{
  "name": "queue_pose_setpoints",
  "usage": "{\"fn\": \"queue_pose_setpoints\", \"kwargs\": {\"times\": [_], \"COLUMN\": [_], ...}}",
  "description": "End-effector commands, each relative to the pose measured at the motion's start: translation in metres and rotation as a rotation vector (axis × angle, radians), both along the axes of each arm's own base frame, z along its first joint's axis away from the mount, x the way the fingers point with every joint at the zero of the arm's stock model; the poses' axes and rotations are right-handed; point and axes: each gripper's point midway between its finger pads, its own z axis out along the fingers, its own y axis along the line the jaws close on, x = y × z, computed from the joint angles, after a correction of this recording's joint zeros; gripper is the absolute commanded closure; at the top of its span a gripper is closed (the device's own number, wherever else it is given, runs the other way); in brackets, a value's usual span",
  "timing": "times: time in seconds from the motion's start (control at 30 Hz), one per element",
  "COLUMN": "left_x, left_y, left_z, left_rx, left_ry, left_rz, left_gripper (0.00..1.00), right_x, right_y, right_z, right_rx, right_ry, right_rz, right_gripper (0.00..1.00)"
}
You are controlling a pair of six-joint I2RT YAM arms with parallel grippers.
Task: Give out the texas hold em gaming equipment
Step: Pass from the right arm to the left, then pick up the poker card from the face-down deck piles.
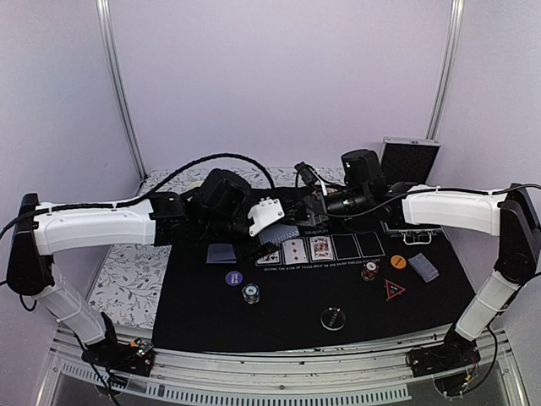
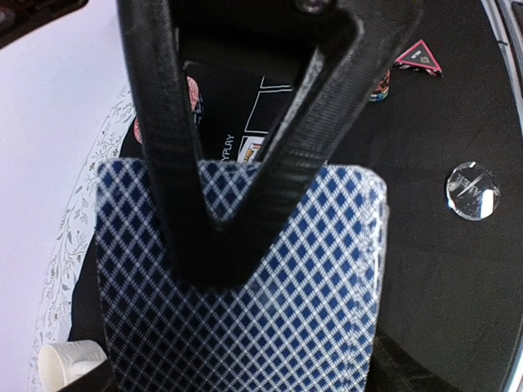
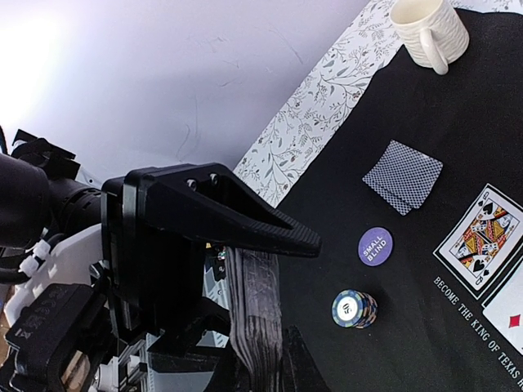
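Observation:
My right gripper point(image 1: 308, 216) point(image 3: 286, 302) is shut on a deck of blue-backed playing cards point(image 3: 270, 318), held edge-on above the black mat point(image 1: 203, 321). My left gripper point(image 1: 275, 227) point(image 2: 222, 261) meets it there. Its fingers point(image 2: 172, 163) are at the deck's two sides, and the V over the top card's diamond back point(image 2: 245, 327) is the right gripper's finger. Three face-up cards point(image 1: 294, 249) lie in the printed row. Face-down cards point(image 1: 222, 253), a purple disc point(image 1: 234, 277) and a chip stack point(image 1: 250, 293) lie on the left.
On the right lie an orange disc point(image 1: 398, 262), a chip stack point(image 1: 369, 273), the red-edged triangle point(image 1: 395, 290) and face-down cards point(image 1: 424, 266). A clear disc point(image 1: 333, 319) sits near the front. A cream mug point(image 3: 429, 31) stands far left, a dark case point(image 1: 409, 159) behind.

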Motion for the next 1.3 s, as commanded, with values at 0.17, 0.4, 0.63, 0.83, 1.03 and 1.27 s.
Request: {"fn": "queue_pose_setpoints", "kwargs": {"times": [0.17,0.4,0.63,0.83,1.03,1.27], "left_x": [0.01,0.007,0.008,0.008,0.008,0.008], "left_y": [0.006,0.005,0.004,0.005,0.007,0.007], "left_z": [0.007,0.006,-0.001,-0.002,-0.002,-0.004], "left_rx": [-0.027,-0.032,-0.012,-0.005,0.001,0.007], "left_ry": [-0.01,0.005,0.012,0.01,0.009,0.01], "left_rz": [0.026,0.018,0.022,0.027,0.028,0.028], "left_gripper": [0.43,0.51,0.53,0.54,0.55,0.56], "right_x": [-0.008,-0.011,-0.008,0.0,0.007,0.015], "right_y": [0.004,0.003,0.005,0.0,-0.01,-0.022], "right_z": [0.002,0.004,-0.005,-0.02,-0.024,-0.02], "right_rx": [-0.014,0.001,-0.017,-0.085,-0.124,-0.139], "right_ry": [-0.008,-0.015,0.0,-0.023,-0.046,-0.061], "right_rz": [0.036,0.043,0.04,0.004,-0.03,-0.066], "right_gripper": [0.97,0.87,0.71,0.63,0.62,0.61]}}
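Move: The card deck is upright in my right hand's grip, its middle some 4 cm to the left of that hand and about 2 cm lower. From my left hand it lies about 3 cm to the right and 2 cm up, between its wide fingers. On the table roughly 19 cm below the left hand, the queen card is about 11 cm ahead and 2 cm left, the three of diamonds 11 cm ahead and 4 cm right, and the chip stack level and 6 cm left. I keep my left hand almost in place and close its fingers from wide to about half, pinching the deck by its two side edges. Once they have it, I open my right fingers to let go, while that hand sinks about 2 cm, its fingertips dip some 5 degrees, and it eases about 1 cm to the right at the end. ##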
